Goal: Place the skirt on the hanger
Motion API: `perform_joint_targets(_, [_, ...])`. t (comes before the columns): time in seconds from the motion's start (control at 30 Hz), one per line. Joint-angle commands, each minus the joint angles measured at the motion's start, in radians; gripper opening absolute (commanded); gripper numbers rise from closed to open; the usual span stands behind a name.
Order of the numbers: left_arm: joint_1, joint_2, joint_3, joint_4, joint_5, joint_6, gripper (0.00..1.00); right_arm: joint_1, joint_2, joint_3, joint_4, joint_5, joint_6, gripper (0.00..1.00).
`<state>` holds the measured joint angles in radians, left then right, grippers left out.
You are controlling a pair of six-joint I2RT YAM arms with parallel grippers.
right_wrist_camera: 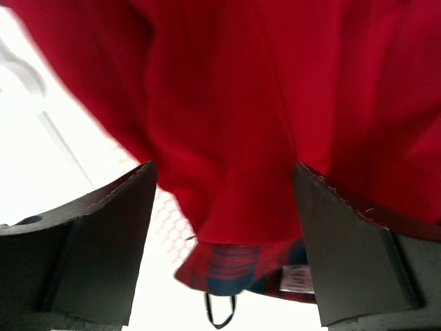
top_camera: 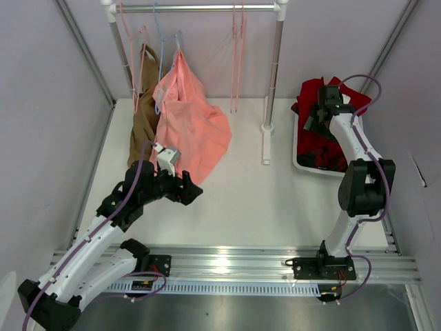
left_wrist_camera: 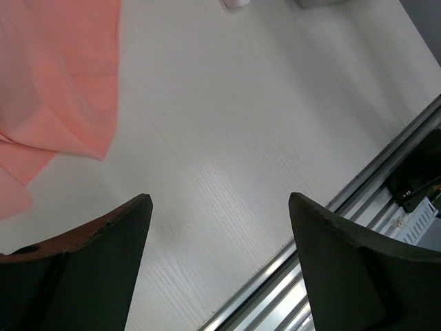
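The deep-red skirt (top_camera: 311,89) lies bunched in a white basket (top_camera: 298,163) at the back right. My right gripper (top_camera: 313,118) is above that basket, open. In the right wrist view its fingers stand wide on either side of a hanging fold of the skirt (right_wrist_camera: 241,103), the right gripper (right_wrist_camera: 224,169) not pinching the cloth. A pale-pink wire hanger (top_camera: 238,62) hangs edge-on from the rail at the back. My left gripper (top_camera: 193,189) hovers over the table at the left, open and empty (left_wrist_camera: 220,200).
A red-and-black checked garment (right_wrist_camera: 241,265) lies under the skirt in the basket. A salmon-pink garment (top_camera: 189,121) and a brown one (top_camera: 142,117) hang from the rail's left end and spill onto the table. The rail's right post (top_camera: 274,69) stands beside the basket.
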<state>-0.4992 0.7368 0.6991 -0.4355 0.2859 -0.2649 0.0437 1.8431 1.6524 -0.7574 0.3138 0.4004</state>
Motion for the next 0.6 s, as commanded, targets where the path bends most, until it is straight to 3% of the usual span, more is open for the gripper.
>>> perform_joint_targets(0.0, [-0.002,-0.013,-0.009,0.018,0.024,-0.014,0.86,-0.001,-0.002,0.014,-0.048,0.105,0.015,0.82])
perform_joint_targets(0.37, [-0.001,-0.013,-0.012,0.018,0.029,-0.014,0.86,-0.001,-0.010,-0.036,-0.062,0.150,0.026,0.70])
perform_joint_targets(0.57, [-0.002,-0.011,-0.012,0.015,0.029,-0.013,0.86,-0.013,-0.001,-0.007,-0.060,0.108,0.035,0.26])
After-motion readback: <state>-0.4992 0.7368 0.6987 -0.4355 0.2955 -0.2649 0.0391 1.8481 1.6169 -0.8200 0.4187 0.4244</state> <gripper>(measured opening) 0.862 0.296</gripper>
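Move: The red skirt's fold lies just under the right hand, about 2 cm back, 2 cm to the right and 2 to 3 cm below. The white basket holding the cloth has its middle roughly 4 cm back, 3 cm right and 8 cm below that hand; the rack's foot is some 18 cm to the hand's left, 2 cm back and 12 cm lower. From the left hand, the fold is about 22 cm ahead, 44 cm right and 7 cm down. The fold of the red skirt in the basket is taken between the right hand's fingertips: the hand eases back and to the right over the cloth while sinking, about 3 cm level and 2 cm down, with the wrist turning only slightly. The wide-open fingers narrow slowly, then close quickly in the last stretch as the hand comes to rest, pinching the red cloth. ##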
